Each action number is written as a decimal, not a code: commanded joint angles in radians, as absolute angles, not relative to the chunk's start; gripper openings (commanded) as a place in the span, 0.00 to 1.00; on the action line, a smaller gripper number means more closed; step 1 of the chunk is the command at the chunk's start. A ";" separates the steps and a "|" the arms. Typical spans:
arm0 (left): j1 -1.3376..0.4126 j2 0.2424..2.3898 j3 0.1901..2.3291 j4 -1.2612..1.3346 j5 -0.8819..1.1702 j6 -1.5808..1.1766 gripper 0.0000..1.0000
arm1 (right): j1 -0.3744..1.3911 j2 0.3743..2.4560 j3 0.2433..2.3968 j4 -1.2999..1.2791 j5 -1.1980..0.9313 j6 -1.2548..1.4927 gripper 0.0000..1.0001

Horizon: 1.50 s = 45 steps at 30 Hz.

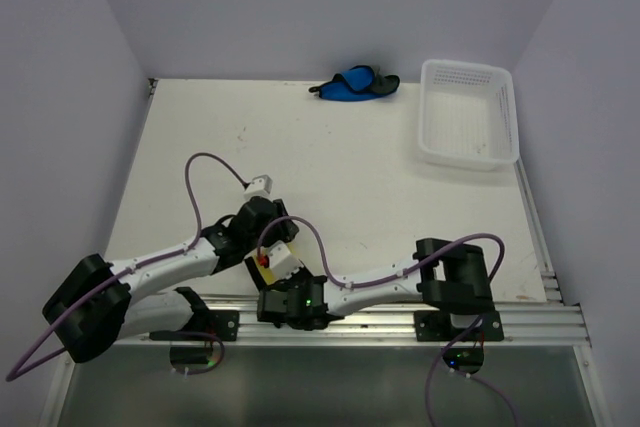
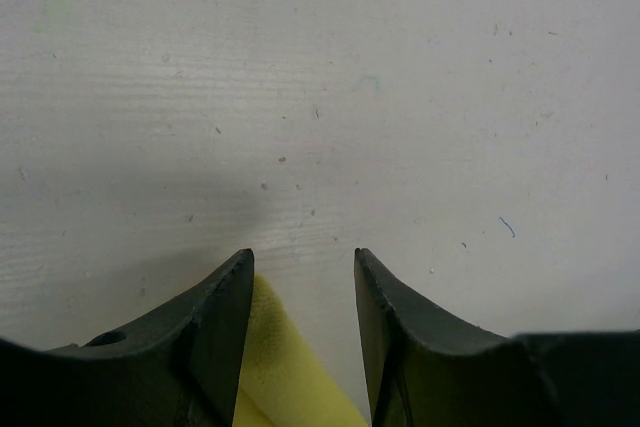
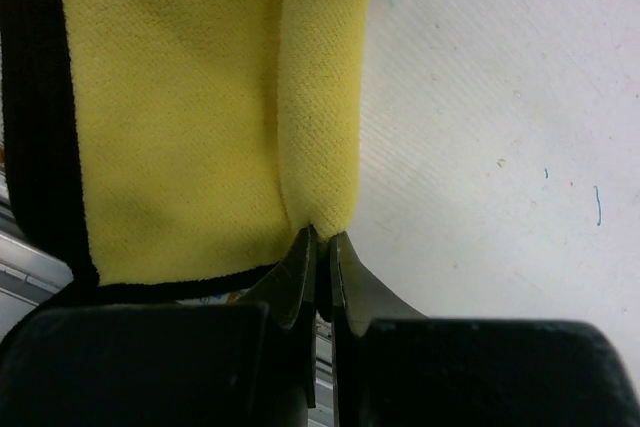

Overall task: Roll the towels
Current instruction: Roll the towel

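The yellow towel [image 3: 190, 117], with dark edging on its left and near sides, lies partly folded on the white table near the arms' bases. My right gripper [image 3: 320, 235] is shut on the fold along the towel's right side. My left gripper [image 2: 303, 259] hovers low over the table with its jaws apart. A corner of the yellow towel [image 2: 275, 367] lies between them, against the left finger [image 2: 215, 327]. From above, only a sliver of this yellow towel [image 1: 263, 268] shows between the two wrists. The blue towel [image 1: 355, 84] lies crumpled at the table's far edge.
A white perforated basket [image 1: 468, 152] stands at the far right of the table. Aluminium rails [image 1: 400, 322] run along the near edge under the arm bases. Purple cables loop over both arms.
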<state>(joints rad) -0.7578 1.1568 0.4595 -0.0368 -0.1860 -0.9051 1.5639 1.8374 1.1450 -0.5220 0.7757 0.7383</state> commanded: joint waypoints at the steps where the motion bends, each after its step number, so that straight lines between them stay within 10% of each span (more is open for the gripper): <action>1: -0.747 1.132 0.449 0.009 -0.181 -0.910 0.49 | 1.578 1.876 1.227 -0.613 0.882 0.775 0.00; 45: -0.581 1.049 0.558 -0.071 -0.091 -0.785 0.50 | 1.517 2.194 1.448 -0.835 1.058 0.477 0.00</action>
<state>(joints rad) -0.5819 1.0767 0.5365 -0.0937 -0.1287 -0.7925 1.5288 2.1880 1.4864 -0.8574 1.0786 0.5724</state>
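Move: The right hand already grips the near end of the yellow towel's rolled side; that roll runs forward from it, its middle about 5 cm ahead, 2 cm to the left and roughly level. The towel's flat part lies about 8 cm left and 1 cm ahead of the right hand, 1 cm lower; the table's near edge is some 4 cm straight behind. From the half-open left hand, the roll's middle is about 7 cm back, 1 cm right and 3 cm below. Keeping its shut fingers on the roll's near end, the right hand first twists almost in place, its left side dropping towards the flat part and its fingers swinging from forward-left to nearly straight ahead and flatter (some 30 degrees in all), and as the twist goes on it carries that end about 5 cm forward over the table. Meanwhile the left hand, fingers staying half open, draws away from the roll's far end, going forward, left and up by 3 to 4 cm each and easing slightly back to the right at the close. ##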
